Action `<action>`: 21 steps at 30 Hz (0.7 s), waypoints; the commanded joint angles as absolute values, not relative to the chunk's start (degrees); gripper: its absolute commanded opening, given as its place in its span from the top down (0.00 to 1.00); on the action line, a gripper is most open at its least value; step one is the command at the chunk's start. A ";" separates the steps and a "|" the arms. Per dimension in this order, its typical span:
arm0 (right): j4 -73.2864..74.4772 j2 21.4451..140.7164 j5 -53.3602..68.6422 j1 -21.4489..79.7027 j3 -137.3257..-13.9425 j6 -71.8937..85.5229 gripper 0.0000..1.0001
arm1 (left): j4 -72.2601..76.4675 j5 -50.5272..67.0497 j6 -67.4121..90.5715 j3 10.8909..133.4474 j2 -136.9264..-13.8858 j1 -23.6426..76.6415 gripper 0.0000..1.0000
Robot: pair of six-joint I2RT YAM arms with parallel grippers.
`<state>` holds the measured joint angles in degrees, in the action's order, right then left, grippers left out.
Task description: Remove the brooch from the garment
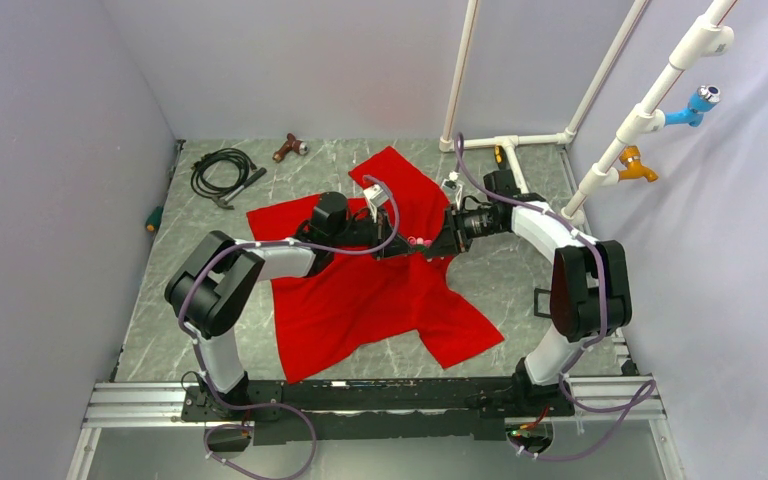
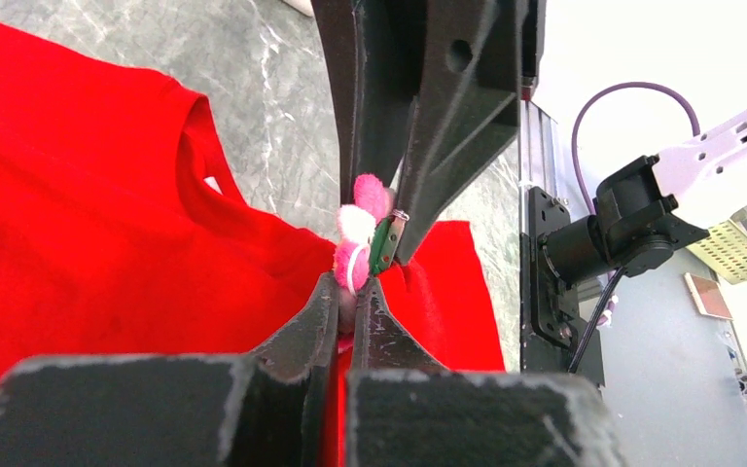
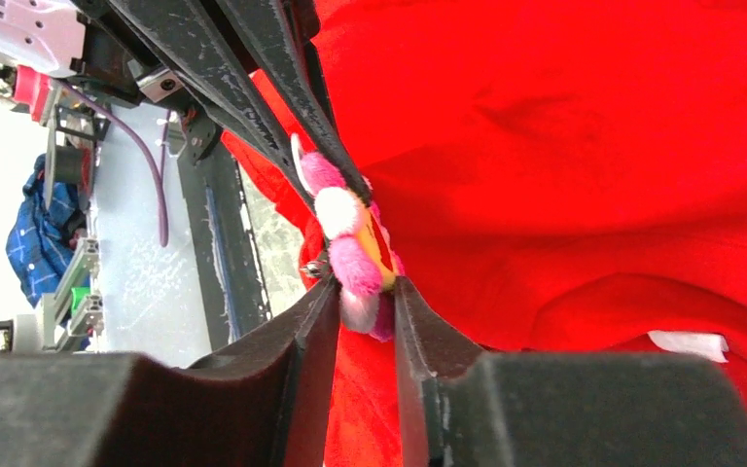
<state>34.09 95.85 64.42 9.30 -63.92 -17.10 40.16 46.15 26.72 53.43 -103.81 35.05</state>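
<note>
The garment [image 1: 360,300], a bright red T-shirt, lies spread on the marble table; its white neck label shows in the left wrist view [image 2: 212,183]. The brooch [image 1: 418,241], a small pink and white fluffy flower with a yellow centre, sits lifted at the shirt's chest between both grippers. My left gripper [image 2: 353,290] is shut on a lower petal of the brooch [image 2: 355,255], with red cloth right beneath. My right gripper [image 3: 362,292] is shut on the brooch [image 3: 350,258] from the other side, at its green clip [image 2: 384,243]. The shirt [image 3: 593,146] lies mostly flat around it, with a few soft folds.
A coiled black cable [image 1: 222,172] and a brown tool [image 1: 288,147] lie at the back left. A green-handled tool [image 1: 154,218] lies by the left wall. A white pipe frame [image 1: 520,140] with blue [image 1: 700,103] and orange [image 1: 635,162] fittings stands at the back right.
</note>
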 commanded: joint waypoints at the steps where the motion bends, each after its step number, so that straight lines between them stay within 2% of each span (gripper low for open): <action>1: 35.09 96.51 65.40 9.14 -67.27 -19.40 0.78 | 43.63 47.45 27.14 54.92 -104.13 34.61 0.97; 3: 36.34 96.83 64.97 9.14 -68.02 -20.38 0.92 | 42.90 47.53 26.16 54.83 -104.08 34.39 0.92; 5: 37.46 97.10 64.82 9.14 -68.51 -21.22 0.96 | 41.65 47.55 24.86 54.72 -104.06 34.21 0.88; 7: 37.61 96.96 64.48 9.14 -68.49 -21.49 1.00 | 41.29 47.66 24.38 54.54 -104.14 33.88 0.77; 12: 37.17 96.16 62.70 9.14 -67.90 -21.60 1.00 | 40.81 47.71 22.87 53.32 -103.36 33.49 0.54; 21: 38.22 95.79 63.71 9.14 -67.68 -22.43 1.00 | 40.44 48.60 21.30 52.58 -103.45 33.71 0.46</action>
<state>37.26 97.19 61.87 9.30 -66.15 -20.56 39.11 46.89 22.98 52.60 -103.81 33.71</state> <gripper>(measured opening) 0.030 0.538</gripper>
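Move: The left hand already pinches the edge of the brooch, whose middle lies about 2 cm to its right and 1 cm forward, at its height. From the half-open right hand that middle is some 2 cm left and 1 cm ahead. From the right hand, the garment's near sleeve end is about 20 cm back, 10 cm right and 12 cm below. Its far sleeve end is roughly 17 cm ahead, 9 cm left and as low. The right fingers shut on the brooch's near edge, pinching it from the right side while that hand shifts only about half a centimetre forward and then down. As they close, the left fingers open to about half and let go, that hand easing about 1 cm leftward off the brooch, first slightly forward, then about 1 cm down. ##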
